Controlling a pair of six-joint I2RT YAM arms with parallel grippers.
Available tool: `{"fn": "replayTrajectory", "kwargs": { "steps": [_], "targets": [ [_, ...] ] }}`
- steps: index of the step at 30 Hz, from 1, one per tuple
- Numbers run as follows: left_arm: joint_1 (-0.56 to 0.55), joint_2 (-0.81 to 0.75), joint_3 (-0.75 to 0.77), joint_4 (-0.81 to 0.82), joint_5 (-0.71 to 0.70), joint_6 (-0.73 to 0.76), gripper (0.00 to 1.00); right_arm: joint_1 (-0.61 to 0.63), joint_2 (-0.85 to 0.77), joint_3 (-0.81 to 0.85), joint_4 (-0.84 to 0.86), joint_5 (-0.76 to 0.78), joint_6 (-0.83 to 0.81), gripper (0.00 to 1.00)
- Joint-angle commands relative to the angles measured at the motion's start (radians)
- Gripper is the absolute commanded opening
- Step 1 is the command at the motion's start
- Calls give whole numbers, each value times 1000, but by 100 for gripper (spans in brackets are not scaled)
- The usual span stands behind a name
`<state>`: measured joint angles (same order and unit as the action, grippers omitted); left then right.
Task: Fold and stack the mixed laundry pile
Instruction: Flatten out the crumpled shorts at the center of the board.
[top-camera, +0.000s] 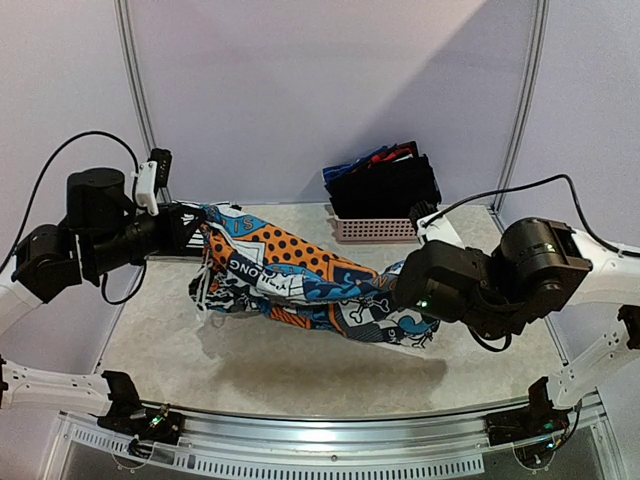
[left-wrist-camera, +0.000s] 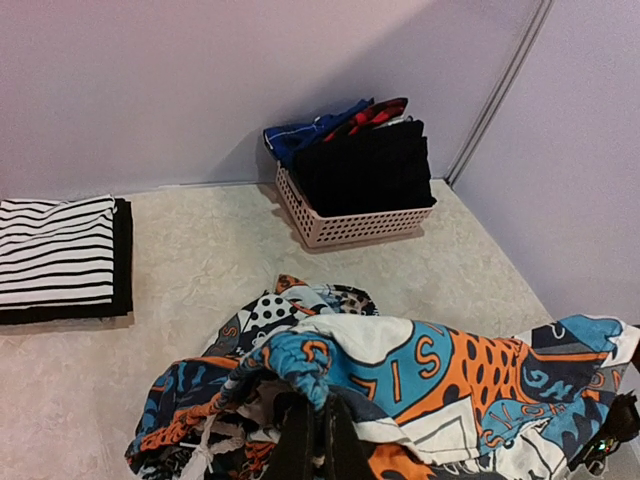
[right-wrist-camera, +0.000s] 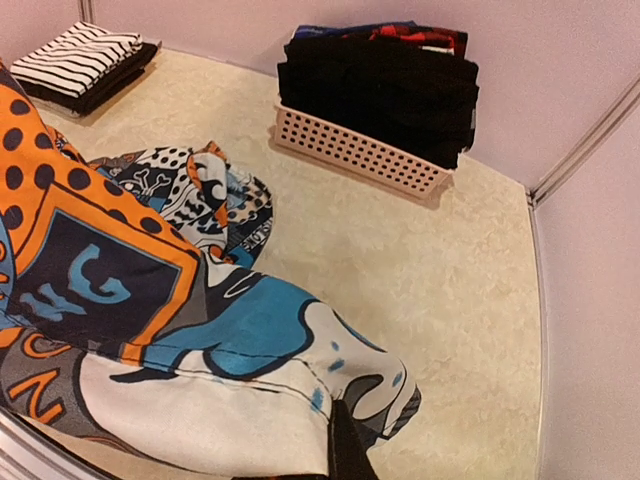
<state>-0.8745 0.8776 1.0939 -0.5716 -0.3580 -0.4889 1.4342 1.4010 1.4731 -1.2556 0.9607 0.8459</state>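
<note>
The graphic-print garment (top-camera: 300, 275) in blue, orange, white and black hangs stretched above the table between both grippers. My left gripper (top-camera: 197, 228) is shut on its bunched upper-left edge; in the left wrist view the dark fingers (left-wrist-camera: 318, 435) pinch a blue fold of the cloth (left-wrist-camera: 450, 370). My right gripper (top-camera: 402, 290) is shut on the lower-right corner, where the right wrist view shows white and blue fabric (right-wrist-camera: 250, 330) clamped at the fingertips (right-wrist-camera: 345, 440). A folded white garment with black stripes (left-wrist-camera: 55, 250) lies on a black one at the table's left side, also seen as the striped stack (right-wrist-camera: 85, 55).
A pink latticed basket (top-camera: 372, 230) stands against the back wall, filled with upright black garments (top-camera: 385, 185) plus bits of blue and red. White frame posts rise at both back corners. Bare table surface (top-camera: 330, 375) lies under and in front of the hanging garment.
</note>
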Motion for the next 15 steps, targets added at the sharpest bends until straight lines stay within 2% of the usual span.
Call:
{"fn": "replayTrajectory", "kwargs": {
  "steps": [1,5,7,11,15],
  "targets": [
    [-8,49,102,-69,-7,47,0,-14,-37,82,65,102,-160,0],
    [-10,56,170,-68,10,51,0,-14,-70,147,127,134,-260,0],
    [-10,60,209,-65,41,47,0,-14,-113,150,197,130,-360,0],
    [-10,74,279,-67,116,35,0,-15,-209,144,355,80,-551,0],
    [-16,83,340,-63,201,18,0,-14,-289,205,404,15,-664,0]
  ]
}}
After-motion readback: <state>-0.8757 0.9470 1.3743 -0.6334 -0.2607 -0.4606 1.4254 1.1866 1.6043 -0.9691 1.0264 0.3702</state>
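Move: Both hands already hold the shorts in the air. Their middle hangs about 13 cm right and 10 below the left hand, 12 left, 3 ahead and 6 below the right. The board's centre lies some 16 cm right, 2 ahead and 33 below the left hand; 9 left, 8 ahead and 28 below the right. From the right hand, the basket is about 32 cm ahead, 2 right. The folded stack stands roughly 25 cm ahead, 15 left of the left hand. Keeping their grips, both hands raise the shorts, left about 9 cm, right some 14, right fingers tipping up. ##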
